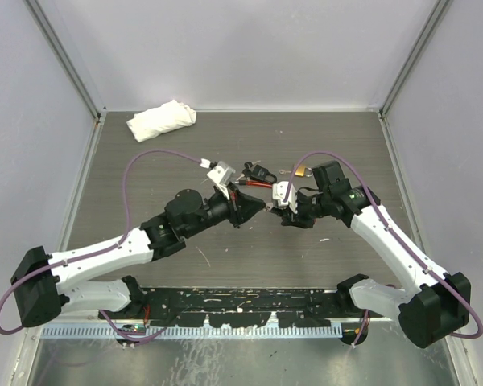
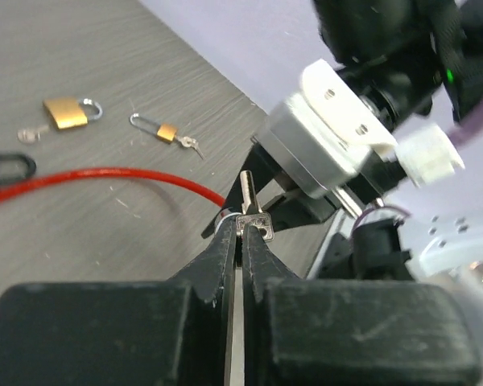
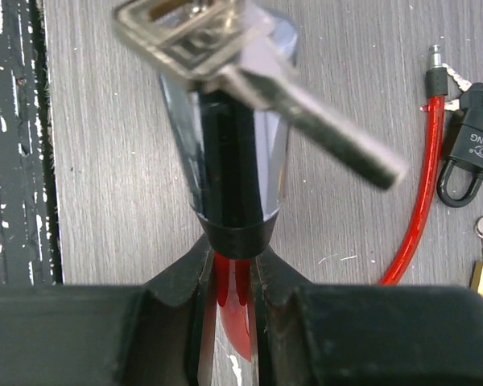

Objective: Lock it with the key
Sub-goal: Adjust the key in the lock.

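My left gripper [image 2: 241,233] is shut on the head of a small silver key [image 2: 249,211], whose blade points up toward the right arm's wrist. My right gripper [image 3: 232,253] is shut on the cable lock [image 3: 225,153], gripping where its red cable enters the black collar of the chrome barrel. A bunch of keys [image 3: 195,34] sits blurred at the barrel's far end, one blade slanting down to the right. From above, the left gripper [image 1: 262,207] and the right gripper [image 1: 280,211] meet tip to tip at the table's middle.
The red cable [image 2: 105,175] loops across the table. A black padlock [image 3: 471,153], a brass padlock [image 2: 66,112] with a key beside it and a smaller brass padlock [image 2: 167,132] lie behind the grippers. A white cloth [image 1: 161,119] lies at the back left.
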`<state>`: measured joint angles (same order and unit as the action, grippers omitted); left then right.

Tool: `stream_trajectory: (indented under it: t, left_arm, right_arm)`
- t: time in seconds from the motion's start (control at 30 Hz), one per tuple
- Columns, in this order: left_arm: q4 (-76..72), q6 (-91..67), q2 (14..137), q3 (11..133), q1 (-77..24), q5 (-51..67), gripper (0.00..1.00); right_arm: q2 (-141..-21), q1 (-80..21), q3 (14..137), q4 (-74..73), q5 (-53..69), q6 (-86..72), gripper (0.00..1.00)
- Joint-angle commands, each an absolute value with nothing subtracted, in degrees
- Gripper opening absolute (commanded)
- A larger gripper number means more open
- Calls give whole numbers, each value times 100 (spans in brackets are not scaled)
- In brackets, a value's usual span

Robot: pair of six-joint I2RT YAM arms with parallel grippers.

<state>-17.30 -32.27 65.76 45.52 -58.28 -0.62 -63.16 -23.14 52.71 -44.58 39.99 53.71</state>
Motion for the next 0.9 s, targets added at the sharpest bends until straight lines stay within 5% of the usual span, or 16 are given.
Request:
stream_trajectory:
  t: [0.0,0.1,0.6,0.87]
  left_arm:
    - [-3062,-625,6427,4215,-5855,1048,8]
    - [-3166,-22,6404,4127,-5852,1248,26]
    - [-3070,-700,5533,3638,-5795,-37,70]
    - [-2239,-1045,5727,4205,-5503,534,65]
  right_arm:
    - [-6318,-2326,5615,-4288,4417,5428,1]
    - [-6321,-2325,5620,-4298,4429,5422,1]
    - [-6250,-2314,5624,-4332,4469,5432,1]
    - [-6258,-2312,5616,-4350,4482,5432,1]
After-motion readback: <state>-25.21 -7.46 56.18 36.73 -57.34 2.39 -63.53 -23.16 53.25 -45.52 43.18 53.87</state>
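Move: Just at the left fingertips, within a centimetre of the hand point and level with it, is the key they pinch; the lock lies some 2 cm ahead, 3 cm right and 2 cm below. Down on the table, about 25 cm below, the black padlock is roughly 25 cm straight ahead, with the brass padlock about 13 cm right of it and 1 cm farther out. From the right hand, which grips the lock, the key is about 6 cm left, 8 cm up and 1 cm back. Opening wide, the left fingers let go of the key while the wrist rolls some 30 degrees clockwise as seen from behind the hand and eases back a little; the hand then withdraws from the lock, leftward about 4 cm and slightly up. The right hand keeps its grip on the lock, drifting about 1 cm back and left. ##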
